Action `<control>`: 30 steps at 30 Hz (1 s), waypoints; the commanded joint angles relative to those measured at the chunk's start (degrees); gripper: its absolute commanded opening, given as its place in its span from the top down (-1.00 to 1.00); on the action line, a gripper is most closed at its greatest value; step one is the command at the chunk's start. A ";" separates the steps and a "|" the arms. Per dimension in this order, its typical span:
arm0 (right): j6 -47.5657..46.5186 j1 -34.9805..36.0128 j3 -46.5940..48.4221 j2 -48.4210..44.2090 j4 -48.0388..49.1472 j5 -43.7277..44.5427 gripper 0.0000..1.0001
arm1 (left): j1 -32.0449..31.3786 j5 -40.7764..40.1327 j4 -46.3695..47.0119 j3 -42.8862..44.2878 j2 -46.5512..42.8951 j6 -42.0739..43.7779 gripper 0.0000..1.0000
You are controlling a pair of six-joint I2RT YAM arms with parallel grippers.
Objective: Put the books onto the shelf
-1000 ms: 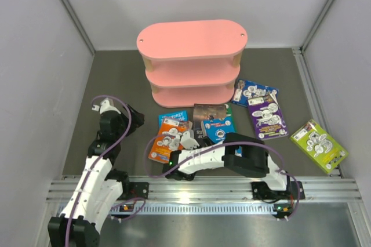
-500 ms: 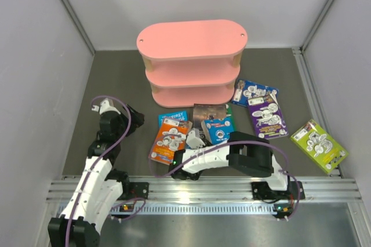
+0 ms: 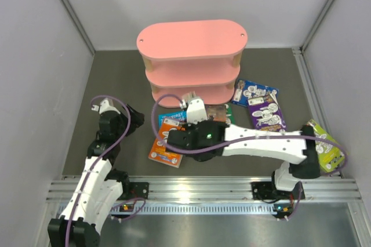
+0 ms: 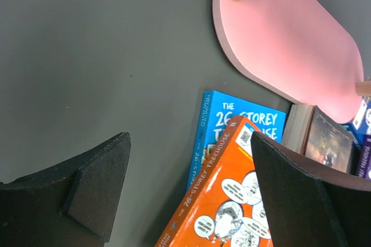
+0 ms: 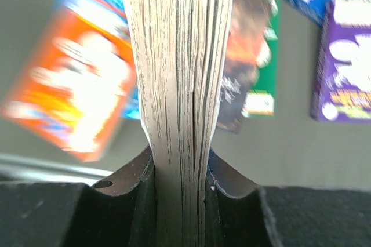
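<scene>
The pink three-tier shelf (image 3: 191, 41) stands at the back of the table; its bottom board (image 4: 290, 50) shows in the left wrist view. My right gripper (image 5: 179, 169) is shut on a book (image 5: 177, 55) held edge-on, its page block upward, just in front of the shelf's lowest tier (image 3: 193, 109). On the table lie an orange book (image 3: 165, 145) over a blue one (image 4: 232, 119), a dark one (image 3: 211, 111), a navy one (image 3: 253, 92), a purple one (image 3: 268, 113) and a lime one (image 3: 327, 151), partly behind my right arm. My left gripper (image 4: 188, 142) is open, low at the left beside the orange book (image 4: 223, 212).
Grey walls close in the table at the left (image 3: 35, 84), back and right. A metal rail (image 3: 203, 186) runs along the near edge. My right arm (image 3: 261, 142) stretches across the table's front over the books.
My right gripper has closed on a book from the pile, lifted it and swung up and back toward the shelf. The left arm has stayed put.
</scene>
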 commanded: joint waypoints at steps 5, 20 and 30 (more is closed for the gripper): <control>-25.11 -2.70 18.33 -15.46 10.73 0.08 1.00 | 0.25 4.31 1.85 5.53 0.08 -1.41 -0.75; -9.23 -68.70 20.11 -14.26 60.05 -93.69 1.00 | 0.25 6.77 -1.57 12.03 0.44 -0.10 -0.70; 19.50 -75.40 17.53 3.92 93.33 -108.49 1.00 | 0.25 6.25 -1.67 11.95 0.70 0.61 -0.70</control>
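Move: The right hand already holds the treehouse book, and the shelf's top board, where it is being taken, has its middle about 30 cm ahead, straight in line sideways and some 15 cm higher. About 20 cm below this hand lie the orange book, 4 cm ahead and 9 cm left, and A Tale of Two Cities, 10 cm ahead and 7 cm right. From the empty left hand that board is roughly 19 cm ahead, 19 cm right and 23 cm up. Keeping its pinch on the treehouse book, the right hand lifts steeply, then swings forward and somewhat right while still climbing to about 35 cm up, and finally pushes forward and sinks some 8 cm over the right half of the top board. It ends 27 cm farther out, rolled nearly 90 degrees with its left side rising. The left hand, empty and open, rises about 8 cm. ##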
